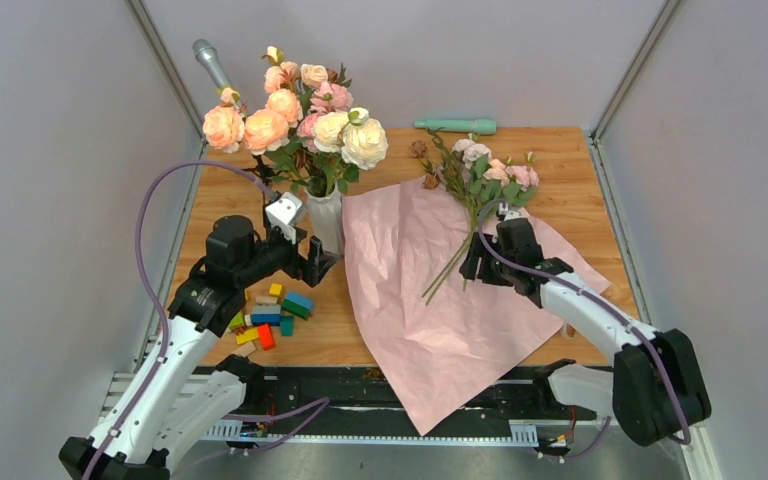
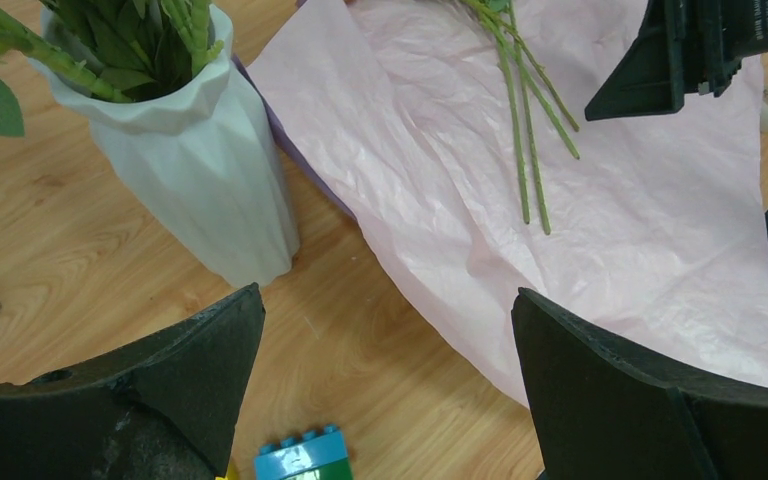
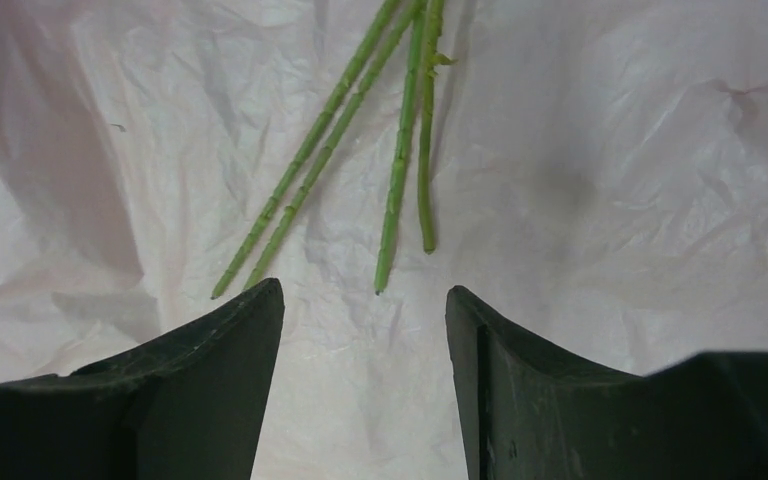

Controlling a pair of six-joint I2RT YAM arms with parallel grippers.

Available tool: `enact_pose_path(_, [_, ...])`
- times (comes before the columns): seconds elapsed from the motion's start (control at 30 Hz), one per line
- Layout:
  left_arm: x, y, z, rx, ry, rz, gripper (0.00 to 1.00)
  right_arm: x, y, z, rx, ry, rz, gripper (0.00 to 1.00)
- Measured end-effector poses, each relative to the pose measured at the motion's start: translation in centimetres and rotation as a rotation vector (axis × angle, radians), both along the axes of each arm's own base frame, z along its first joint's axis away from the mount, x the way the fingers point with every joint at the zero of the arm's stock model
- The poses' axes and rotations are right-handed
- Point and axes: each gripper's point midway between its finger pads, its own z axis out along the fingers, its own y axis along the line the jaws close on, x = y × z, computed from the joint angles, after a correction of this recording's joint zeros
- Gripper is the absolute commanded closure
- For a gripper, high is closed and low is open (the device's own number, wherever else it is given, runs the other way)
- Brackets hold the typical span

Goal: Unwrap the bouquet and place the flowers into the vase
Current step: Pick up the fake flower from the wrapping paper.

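Note:
The bouquet lies unwrapped: its pink paper (image 1: 430, 300) (image 2: 640, 230) (image 3: 610, 200) is spread flat across the table and over the front edge. The flowers (image 1: 485, 170), small white and pale pink roses, rest on the paper's far side, their thin green stems (image 1: 450, 265) (image 2: 525, 130) (image 3: 400, 180) pointing toward me. My right gripper (image 1: 472, 265) (image 3: 365, 295) hovers just short of the stem ends, jaws apart, nothing between them. The ribbed white vase (image 1: 326, 218) (image 2: 200, 170) stands left of the paper. My left gripper (image 1: 322, 262) (image 2: 388, 300) is wide open beside its base, over bare wood.
Large peach and pink blooms (image 1: 290, 120) fill the vase. Several toy bricks (image 1: 275, 315) lie near the left arm, and one blue-green brick (image 2: 300, 460) sits under the left fingers. A teal cylinder (image 1: 457, 125) lies at the back edge, and a grey microphone (image 1: 210, 62) at back left.

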Motion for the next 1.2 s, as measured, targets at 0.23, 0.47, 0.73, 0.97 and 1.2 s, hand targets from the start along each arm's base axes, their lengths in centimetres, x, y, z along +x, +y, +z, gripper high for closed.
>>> enact_pose_path(0.23, [0.1,0.1,-0.7,0.011,0.004,0.006,0.00,0.9,-0.8,-4.5,-0.064,0.138,-0.023,0.57])
enact_pose_path(0.47, [0.1,0.1,-0.5,0.005,-0.010,0.005,0.00,4.6,-0.9,-4.6,-0.053,0.122,-0.035,0.63])
enact_pose_path(0.73, [0.2,0.1,-0.7,0.007,-0.006,0.005,0.00,7.6,-0.9,-4.0,-0.053,0.070,-0.005,0.79])
enact_pose_path(0.97, [0.3,0.1,-0.9,0.012,0.001,0.009,0.00,8.4,-1.5,-4.6,-0.055,0.078,-0.004,0.86])
enact_pose_path(1.2, [0.5,0.2,-1.1,0.021,-0.001,0.015,0.00,8.7,-1.5,-4.4,-0.036,0.066,0.007,0.88])
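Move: The fake flower's stems, where they bunch below the leaves, lie about 8 cm ahead of the right hand, 1 cm to its right and 5 cm below. The flower heads are some 16 cm farther out than that spot and 3 cm to its right; the white vase stands roughly 28 cm left of the right hand and 8 cm ahead. From the left hand the stems are about 12 cm ahead, 29 cm right and 22 cm below. Right hand sinks about 4 cm, then reaches 8 cm forward along the stems while closing, pinching their bunched part. ##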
